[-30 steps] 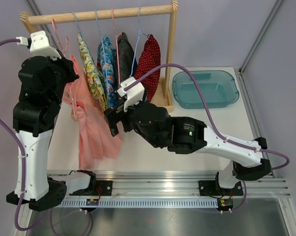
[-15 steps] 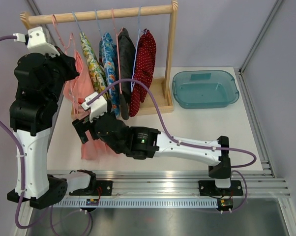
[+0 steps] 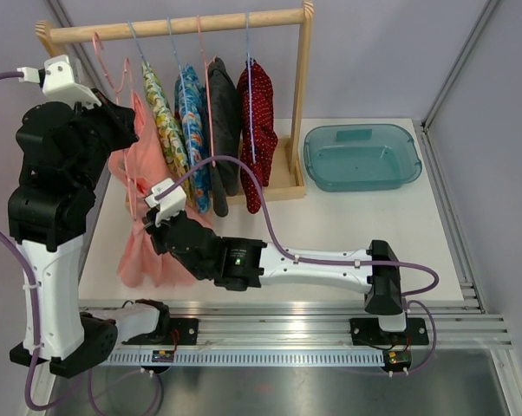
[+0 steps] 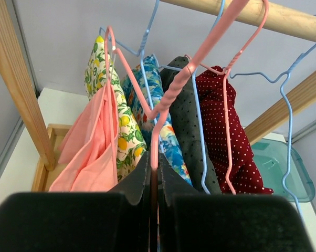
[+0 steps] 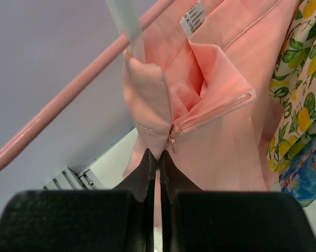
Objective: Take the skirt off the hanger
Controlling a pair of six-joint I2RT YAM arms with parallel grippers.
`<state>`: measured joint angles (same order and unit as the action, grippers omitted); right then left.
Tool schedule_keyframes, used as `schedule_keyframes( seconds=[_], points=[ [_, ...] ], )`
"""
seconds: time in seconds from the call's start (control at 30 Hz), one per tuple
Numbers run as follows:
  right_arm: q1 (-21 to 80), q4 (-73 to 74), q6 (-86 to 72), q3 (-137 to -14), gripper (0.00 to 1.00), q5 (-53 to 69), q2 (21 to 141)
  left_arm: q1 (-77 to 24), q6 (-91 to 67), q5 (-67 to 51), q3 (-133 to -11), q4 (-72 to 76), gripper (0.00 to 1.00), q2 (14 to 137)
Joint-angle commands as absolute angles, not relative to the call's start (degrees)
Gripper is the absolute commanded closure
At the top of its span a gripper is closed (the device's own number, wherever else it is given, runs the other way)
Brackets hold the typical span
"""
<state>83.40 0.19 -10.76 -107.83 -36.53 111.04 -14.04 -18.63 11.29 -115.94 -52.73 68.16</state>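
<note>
A pink skirt (image 3: 148, 234) hangs from a pink hanger (image 3: 97, 50) at the left end of the rack. My left gripper (image 3: 127, 117) is up beside the skirt's top, shut on the pink hanger's twisted neck (image 4: 163, 100), which runs between its jaws (image 4: 154, 163). The skirt (image 4: 90, 152) drapes below it. My right gripper (image 3: 153, 227) reaches in low from the right and is shut on the skirt's waistband (image 5: 147, 105) just beside the zipper pull; the jaws (image 5: 158, 156) pinch the fabric edge. The hanger bar (image 5: 69, 100) crosses in front.
The wooden rack (image 3: 174, 26) also carries a yellow floral garment (image 3: 161, 121), a blue floral one (image 3: 192, 130), a dark one (image 3: 225, 104) and a red dotted one (image 3: 259, 104) on wire hangers. A teal bin (image 3: 361, 156) sits on the table at the right.
My right arm swung left from the middle of the rack to the pink skirt, and its jaws went from wide open to shut on the waistband. The left gripper kept hold of the hanger.
</note>
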Motion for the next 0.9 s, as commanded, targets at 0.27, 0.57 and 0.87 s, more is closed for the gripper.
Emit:
schedule_keyframes(
  seconds=[0.27,0.57,0.87],
  points=[
    [95.25,-6.07,-2.73,-105.11,1.0,-43.32,101.25,-14.33,-16.79,18.71,-99.78,-31.21,1.0,59.24],
    [108.62,-4.66,6.22,-113.28,1.0,-51.14,105.46,-14.33,-12.13,24.87,-93.25,-23.73,1.0,59.41],
    [113.12,-6.06,3.62,-104.26,1.0,-60.9,104.95,-14.33,-10.81,21.8,-104.31,-29.96,1.0,62.14]
  ],
)
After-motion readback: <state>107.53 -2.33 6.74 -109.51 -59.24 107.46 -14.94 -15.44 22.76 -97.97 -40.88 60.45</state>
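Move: My right hand already pinches the pink skirt's waistband; the near strap loops over the pink hanger about 6 cm above that grip and some 2 cm to its left. The lemon-print skirt hangs some 17 cm ahead and 4 cm to the right of my right hand, the blue floral one equally far ahead but 8 cm right. From my left hand, shut on the hanger's neck, the pinched waistband lies about 12 cm back, 1 cm left and 16 cm below. Keeping the waistband pinched, I draw my right hand back towards my base, about 17 cm and quickest early on, lifting it some 5 cm and tipping the fingers up a little, to drag the strap off the hanger. My left hand keeps hold of the hanger's neck, dips about 5 cm while easing left and turning some 10 degrees counter-clockwise, then starts back up. ##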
